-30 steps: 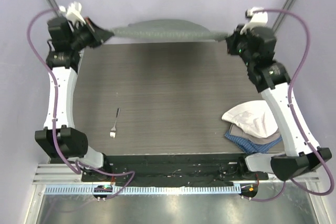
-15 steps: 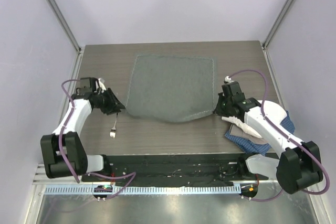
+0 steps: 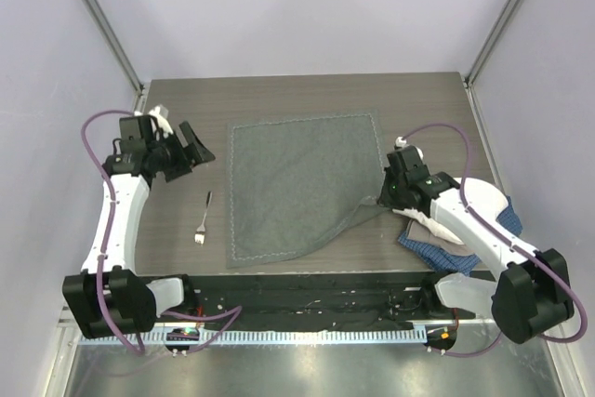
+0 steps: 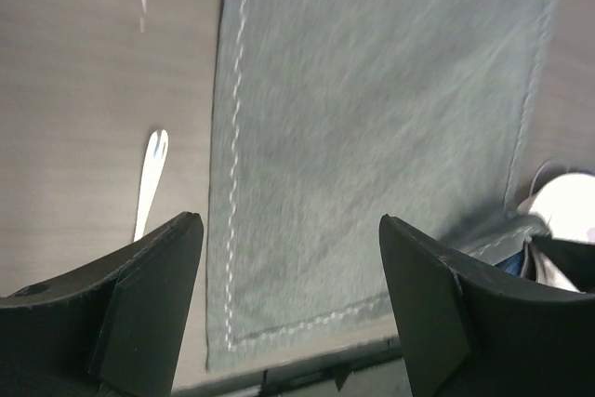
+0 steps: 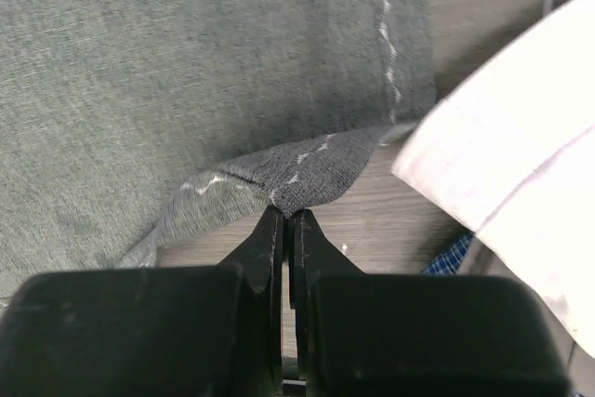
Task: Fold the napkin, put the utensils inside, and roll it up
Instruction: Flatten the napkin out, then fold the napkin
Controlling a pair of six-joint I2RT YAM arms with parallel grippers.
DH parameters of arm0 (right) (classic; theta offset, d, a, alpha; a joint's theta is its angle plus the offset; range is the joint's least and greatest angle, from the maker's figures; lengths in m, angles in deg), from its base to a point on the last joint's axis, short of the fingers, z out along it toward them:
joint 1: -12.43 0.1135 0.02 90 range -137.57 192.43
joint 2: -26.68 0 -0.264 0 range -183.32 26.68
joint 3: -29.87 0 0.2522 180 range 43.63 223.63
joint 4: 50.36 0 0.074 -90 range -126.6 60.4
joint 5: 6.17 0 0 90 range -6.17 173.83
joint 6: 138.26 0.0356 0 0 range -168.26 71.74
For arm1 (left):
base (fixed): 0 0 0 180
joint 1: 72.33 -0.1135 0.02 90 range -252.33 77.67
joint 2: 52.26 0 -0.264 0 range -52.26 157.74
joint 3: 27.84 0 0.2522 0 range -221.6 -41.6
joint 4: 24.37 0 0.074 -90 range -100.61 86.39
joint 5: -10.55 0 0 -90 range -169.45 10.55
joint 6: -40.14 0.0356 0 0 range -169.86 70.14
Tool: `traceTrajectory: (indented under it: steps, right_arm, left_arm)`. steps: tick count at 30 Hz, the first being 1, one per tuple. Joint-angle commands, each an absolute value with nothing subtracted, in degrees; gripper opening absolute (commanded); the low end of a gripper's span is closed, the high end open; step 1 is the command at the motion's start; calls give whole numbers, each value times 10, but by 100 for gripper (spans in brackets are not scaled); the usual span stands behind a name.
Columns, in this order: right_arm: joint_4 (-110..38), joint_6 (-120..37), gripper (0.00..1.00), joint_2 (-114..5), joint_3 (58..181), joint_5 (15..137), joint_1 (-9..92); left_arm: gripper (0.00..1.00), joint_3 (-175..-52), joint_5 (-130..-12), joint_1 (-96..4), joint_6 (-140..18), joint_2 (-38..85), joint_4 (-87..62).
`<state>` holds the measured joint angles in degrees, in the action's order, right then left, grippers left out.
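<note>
The grey-green napkin (image 3: 297, 183) lies spread on the dark table (image 3: 279, 95), and its near right corner is raised and creased. My right gripper (image 3: 383, 194) is shut on that corner; in the right wrist view the fingertips (image 5: 286, 213) pinch the hem of the napkin (image 5: 186, 72). My left gripper (image 3: 197, 148) hangs open to the left of the napkin's far left corner with nothing in it. Its view looks down between the wide fingers (image 4: 149, 304) at the napkin (image 4: 372, 109). The slim silver fork (image 3: 203, 218) lies just left of the napkin (image 4: 151, 178).
A cream-white cloth (image 3: 446, 211) lies on a blue checked cloth (image 3: 429, 246) under my right arm, close to the held corner (image 5: 521, 137). The black bar (image 3: 307, 287) along the near table edge sits just below the napkin's near hem.
The napkin, held stretched in the air over the far edge, has come down flat onto the table. My left gripper has let go, opened and pulled away left. The right one still holds its corner.
</note>
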<state>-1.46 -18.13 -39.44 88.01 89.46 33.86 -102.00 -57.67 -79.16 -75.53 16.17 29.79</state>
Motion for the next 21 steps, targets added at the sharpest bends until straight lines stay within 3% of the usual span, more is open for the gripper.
traceTrajectory:
  steps: [1,7,17,21]
  right_arm:
    - [-45,-192,5,-442,936,931,382]
    - [-82,-225,4,-583,1069,939,441]
    - [-122,-262,1,-946,1445,869,507]
    - [-123,-241,1,-1037,1569,845,517]
  left_arm:
    - [82,-1074,-597,-794,-734,165,266]
    - [82,-1052,-569,-794,-730,181,229]
    - [81,-1037,-584,-795,-718,191,220]
    - [81,-1036,-577,-794,-720,196,221]
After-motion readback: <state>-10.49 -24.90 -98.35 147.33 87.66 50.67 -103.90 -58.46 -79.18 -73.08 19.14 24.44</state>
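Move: The napkin's near right corner is already pinched in the right hand; its far left corner, where it seems to be headed, lies some 27 cm ahead and 37 cm left, a few cm lower. The far right corner is about 31 cm ahead and 2 left, the near left corner 18 back and 37 left, the white cloth 18 right and 1 back. From the left hand the far left corner lies about 21 ahead, 6 right and 13 below. The pinched napkin corner is swept in low across the cloth by the right hand, first mostly leftward, then diagonally left and forward towards the far left corner: about 25 cm left and 19 forward, nearly level, gathering speed. The right wrist turns some 25 degrees counter-clockwise, fingers staying shut. The left hand, still open and empty, eases about 3 cm forward, rising and sinking back. ##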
